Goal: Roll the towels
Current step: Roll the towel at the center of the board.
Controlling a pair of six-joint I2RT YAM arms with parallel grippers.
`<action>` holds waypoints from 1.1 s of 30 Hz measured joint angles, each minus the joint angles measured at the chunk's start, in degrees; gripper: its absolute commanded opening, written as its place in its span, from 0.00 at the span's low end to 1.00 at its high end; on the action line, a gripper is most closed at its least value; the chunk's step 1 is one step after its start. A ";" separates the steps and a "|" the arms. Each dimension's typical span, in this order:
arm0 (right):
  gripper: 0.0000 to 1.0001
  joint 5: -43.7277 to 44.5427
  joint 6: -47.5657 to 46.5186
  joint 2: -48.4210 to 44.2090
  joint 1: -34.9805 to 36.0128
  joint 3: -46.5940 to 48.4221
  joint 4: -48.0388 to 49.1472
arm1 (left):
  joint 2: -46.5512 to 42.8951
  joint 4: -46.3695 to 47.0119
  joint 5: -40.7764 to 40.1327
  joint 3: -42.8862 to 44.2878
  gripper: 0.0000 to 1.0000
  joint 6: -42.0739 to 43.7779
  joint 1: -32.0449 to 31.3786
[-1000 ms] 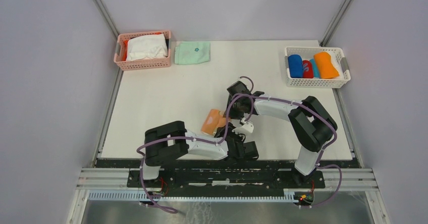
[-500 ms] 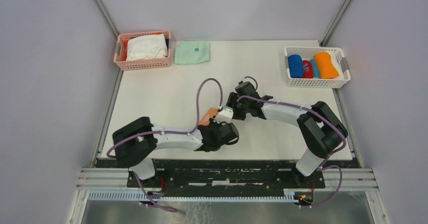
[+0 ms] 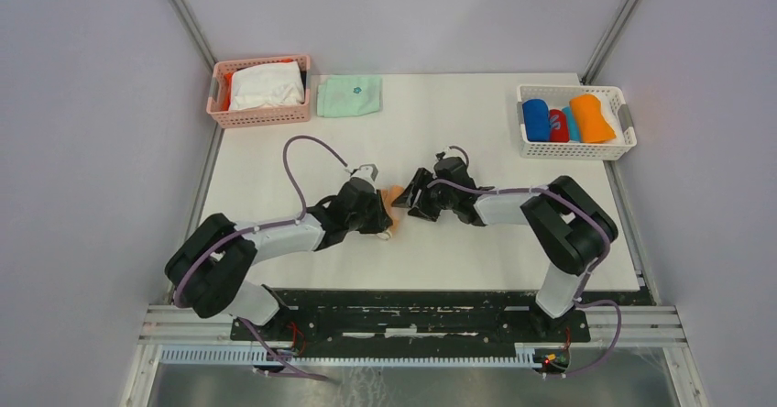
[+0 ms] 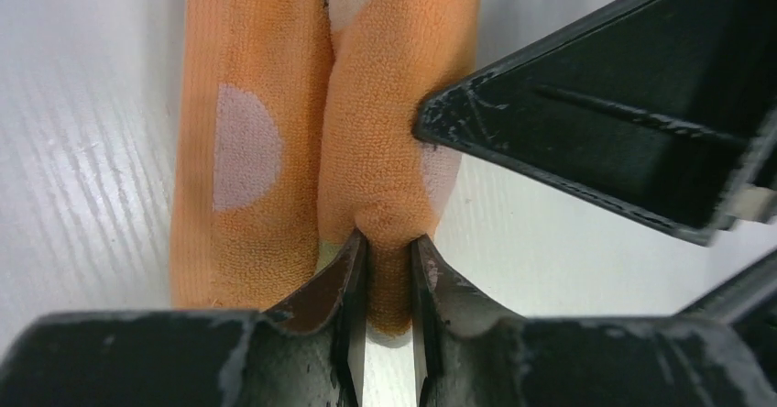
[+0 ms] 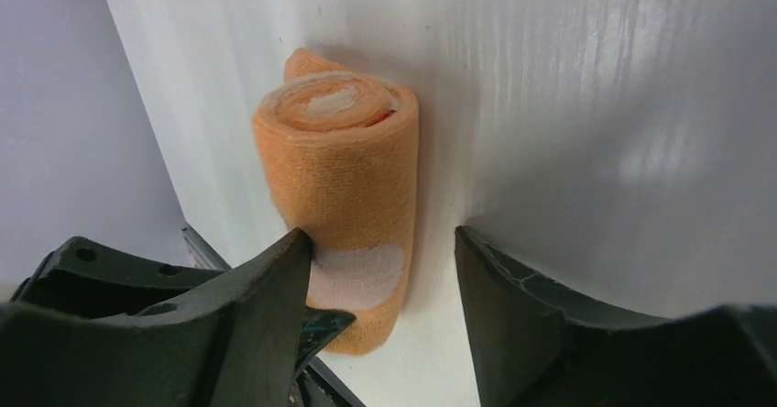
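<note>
The peach towel (image 3: 395, 194) with pale dots lies rolled up in the middle of the table. In the left wrist view my left gripper (image 4: 389, 253) is shut on a fold at the near end of the peach towel (image 4: 275, 132). My right gripper (image 5: 380, 242) stands open around the roll's other end (image 5: 344, 169), its left finger (image 5: 275, 279) touching the cloth and its right finger apart from it. From above, the left gripper (image 3: 385, 210) and the right gripper (image 3: 406, 198) meet at the roll. A rolled blue towel (image 3: 536, 120) and a rolled orange towel (image 3: 593, 118) lie in the white basket (image 3: 573, 151).
A pink basket (image 3: 261, 116) holding white cloth stands at the back left, with a folded mint-green cloth (image 3: 349, 95) beside it. The white basket at the back right also holds a red roll (image 3: 558, 125) and a light blue one.
The left arm swung from the near edge out to the left and its gripper closed on the peach towel. The roll shifted farther onto the table. The right gripper opened.
</note>
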 measured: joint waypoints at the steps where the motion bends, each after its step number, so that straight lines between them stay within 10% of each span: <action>1: 0.66 -0.33 0.35 0.87 0.00 -0.20 1.16 | 0.02 1.11 2.23 -0.63 0.21 -0.70 1.16; 11: 0.49 -5.84 4.02 9.53 -0.02 -0.20 16.28 | 3.78 17.86 23.96 -8.33 0.22 -10.38 13.81; 17: 0.42 -5.86 1.75 10.32 0.04 2.01 12.87 | 4.59 19.12 25.70 -8.52 0.48 -11.74 14.53; 23: 0.41 0.85 -2.36 6.99 2.69 6.95 -1.90 | -5.20 2.89 14.27 -7.02 0.67 -10.32 10.03; 33: 0.41 10.69 -4.02 5.27 6.12 14.19 -19.98 | -9.86 -20.65 -19.87 6.43 0.69 -8.90 -15.10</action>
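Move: The rolled towel is already pinched at its near end by the left fingers; its middle lies some 4 cm ahead of the left hand and about 1 cm to its right, at fingertip height. From the open right hand that middle is about 3 cm to the left, 1 cm back and 2 cm below. The towel's loose flap lies flat along the roll, its middle roughly 4 cm to the left of the roll's middle. Keep the left pinch and roll that wrist over to the left, some 25 degrees, while the right gripper reaches about 3 cm left and slightly down around the roll's farther part and closes on it. Then open the left fingers and draw them back and up off the near end, and turn the right wrist leftward about 25 degrees with its grip kept, drifting slightly right and back. ##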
